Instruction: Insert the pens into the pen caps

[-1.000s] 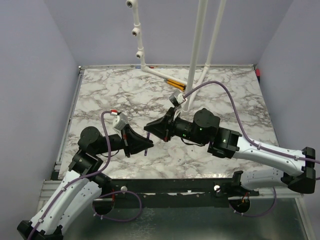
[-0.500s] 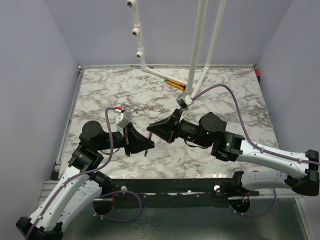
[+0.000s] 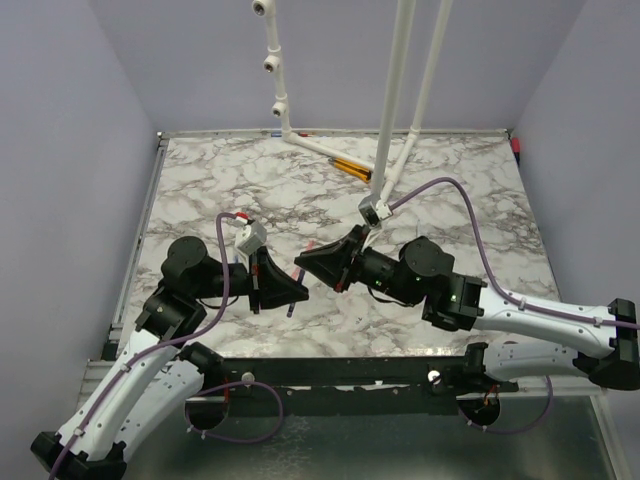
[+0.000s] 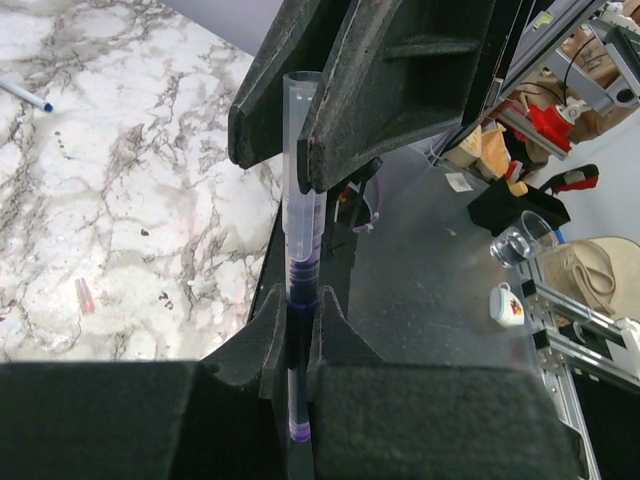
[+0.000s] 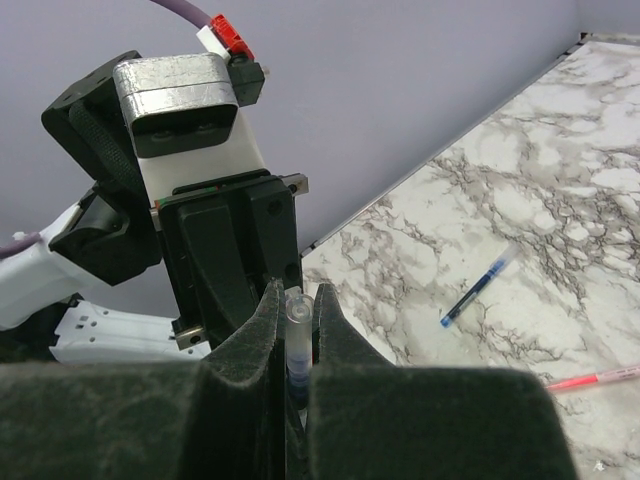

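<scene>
My left gripper (image 4: 297, 300) is shut on a dark violet pen (image 4: 298, 250) with a clear barrel and holds it in the air near the table's front. My right gripper (image 5: 297, 300) faces it tip to tip and is shut on the clear cap (image 5: 297, 330) over the pen's far end. In the top view the left gripper (image 3: 293, 290) and the right gripper (image 3: 303, 265) have a small gap between them. A blue pen (image 5: 480, 285) and a pink-red pen (image 5: 597, 379) lie on the marble. A small pink cap (image 4: 85, 295) lies there too.
The white pipe frame (image 3: 390, 100) stands at the back with orange-and-black sticks (image 3: 348, 165) at its foot. The marble table's near edge (image 3: 330, 355) lies just below the grippers. The right arm's purple cable (image 3: 470, 215) arcs over the table's right half.
The right arm has swung its wrist a little right and nearer; the left wrist has edged right. The two grippers have stayed together on the pen.
</scene>
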Available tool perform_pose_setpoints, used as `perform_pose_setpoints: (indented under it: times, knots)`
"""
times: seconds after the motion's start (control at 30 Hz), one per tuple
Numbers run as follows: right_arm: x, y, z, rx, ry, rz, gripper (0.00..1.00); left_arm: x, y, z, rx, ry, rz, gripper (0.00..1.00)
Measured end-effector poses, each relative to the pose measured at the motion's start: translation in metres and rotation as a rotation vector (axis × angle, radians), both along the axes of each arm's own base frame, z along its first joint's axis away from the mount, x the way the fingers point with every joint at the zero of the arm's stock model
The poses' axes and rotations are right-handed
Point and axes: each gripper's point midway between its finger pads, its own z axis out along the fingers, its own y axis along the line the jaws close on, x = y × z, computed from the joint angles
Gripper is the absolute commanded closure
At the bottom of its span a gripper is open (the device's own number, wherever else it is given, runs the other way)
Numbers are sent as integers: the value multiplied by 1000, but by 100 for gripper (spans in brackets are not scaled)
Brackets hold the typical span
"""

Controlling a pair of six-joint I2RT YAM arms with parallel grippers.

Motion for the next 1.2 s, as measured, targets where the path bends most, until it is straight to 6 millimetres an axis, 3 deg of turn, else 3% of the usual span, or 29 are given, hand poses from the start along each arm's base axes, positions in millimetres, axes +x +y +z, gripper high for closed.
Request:
perform_pose_setpoints:
  times: [0.43, 0.6, 0.77, 0.87, 0.93, 1.03, 1.2]
  knots:
    - [2, -4, -4, 16, 28, -56, 99, -1, -1, -3, 21, 32, -16, 100]
    - [3, -6, -2, 14, 45, -86, 94, -3, 0, -1, 14, 27, -15, 100]
    - [3, -5, 12, -1, 50, -113, 82, -4, 2, 7, -15, -2, 1, 100]
    - [1, -5, 17, -23, 46, -120, 65, -3, 3, 11, -37, -24, 20, 100]
    - [-1, -7, 7, -78, 43, -122, 58, 2, 4, 17, -58, -54, 57, 100]
    - [-1, -12, -12, -167, 33, -140, 55, 9, 8, 25, -82, -93, 109, 100]
    - [8, -27, -19, -244, 5, -201, 52, 21, 10, 21, -78, -89, 182, 100]
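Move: The pen cap is already over the purple pen. The right hand pinches it roughly 2 cm above its middle; from the left hand, which grips the pen body, the cap lies about 4 cm up and 2 cm ahead, with no sideways offset. On the table some 30 cm below the right hand, the red pen is about 24 cm ahead and 2 cm left, the blue pen 20 ahead and 20 left, the blue cap 27 ahead and 8 right. The cap is held on the pen almost in place at first; then the right fingers open to nearly half their range and release it. The right hand rises about 1.5 cm while opening, then drops some 3 cm and backs off nearly 3 cm to the right, tipping its fingers down about 15 degrees and turning clockwise. The left hand keeps its pinch and carries the pen some 2 cm up and forward, turning about 10 degrees counter-clockwise. ##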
